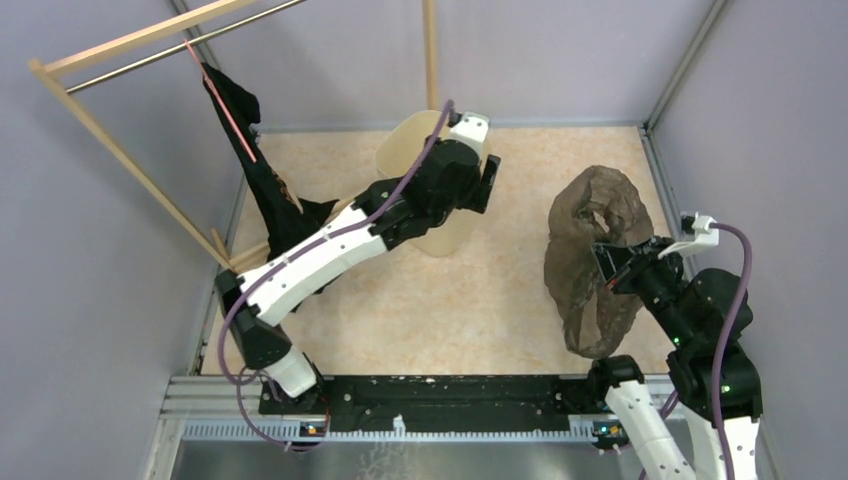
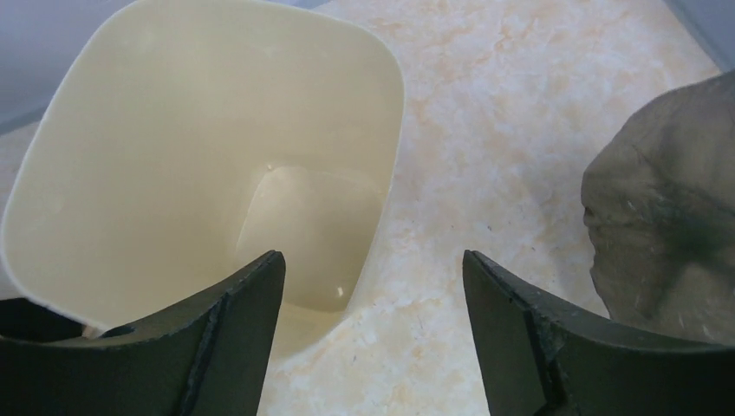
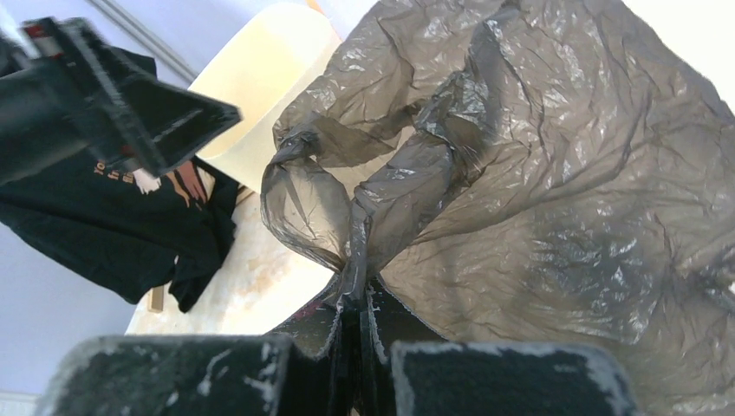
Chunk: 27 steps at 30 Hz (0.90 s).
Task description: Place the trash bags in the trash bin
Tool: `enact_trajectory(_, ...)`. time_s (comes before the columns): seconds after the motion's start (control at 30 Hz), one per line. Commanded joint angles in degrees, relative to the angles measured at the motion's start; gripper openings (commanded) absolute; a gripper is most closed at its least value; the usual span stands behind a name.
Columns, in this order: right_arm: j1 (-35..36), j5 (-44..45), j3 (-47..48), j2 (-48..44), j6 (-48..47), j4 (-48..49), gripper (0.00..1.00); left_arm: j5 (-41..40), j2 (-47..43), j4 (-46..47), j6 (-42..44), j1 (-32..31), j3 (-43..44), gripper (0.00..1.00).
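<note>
The cream trash bin (image 1: 418, 150) stands upright at the back middle of the table; in the left wrist view its inside (image 2: 217, 156) is empty. My left gripper (image 1: 490, 182) hovers open just right of the bin's rim, nothing between its fingers (image 2: 238, 321). A thin grey-brown trash bag (image 1: 590, 255) hangs crumpled at the right. My right gripper (image 1: 612, 262) is shut on a gathered fold of the bag (image 3: 485, 173), holding it above the table. The bag also shows at the right of the left wrist view (image 2: 667, 217).
A wooden clothes rack (image 1: 130, 120) stands at the left with a black garment (image 1: 270, 190) hanging from it and trailing onto the table. Grey walls enclose the table on three sides. The left arm shows in the right wrist view (image 3: 95, 104).
</note>
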Motion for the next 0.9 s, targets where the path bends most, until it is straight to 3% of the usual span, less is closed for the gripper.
enact_trajectory(0.0, 0.47, -2.00, 1.19, 0.68, -0.35, 1.48, 0.00, -0.96, 6.01, -1.93, 6.80, -0.13, 5.73, 0.78)
enact_trajectory(0.17, 0.48, -2.53, 0.13, 1.03, -1.21, 2.49, 0.00, -5.07, 9.90, -2.27, 9.04, -0.12, 5.86, 0.59)
enact_trajectory(0.33, 0.43, -3.50, -0.98, 1.85, -1.79, 3.41, 0.00, -2.94, 10.83, -3.28, 7.38, -0.66, 5.60, 0.40)
enact_trajectory(0.6, 0.46, -4.22, 0.21, 2.25, -1.44, 3.56, 0.00, -7.16, 12.78, -9.29, 5.96, -7.11, 11.00, 0.08)
enact_trajectory(0.87, 0.43, -3.71, 3.52, 3.14, -2.80, 3.42, 0.00, -6.49, 12.30, -14.18, -1.34, -13.76, 12.25, 0.05)
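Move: The trash bin's right rim is about 3 cm ahead of my open left fingers, 2 cm to their right and 7 cm below; the bin's middle is some 10 cm to the left of this hand, 4 cm ahead and 19 cm down. The trash bag hangs about 27 cm to its right, 18 cm back and 8 cm lower. From my right hand, which holds the bag, the bin lies roughly 24 cm ahead and 38 cm left, 19 cm lower. I sink my left hand about 7 cm, easing slightly forward and right and rolling it some 15 degrees left side up, so the bin's right rim sits between my fingers. I shut them on the rim, then pull back about 8 cm and right about 5 cm, towards the bag. My right hand keeps its pinch on the bag, almost still. ##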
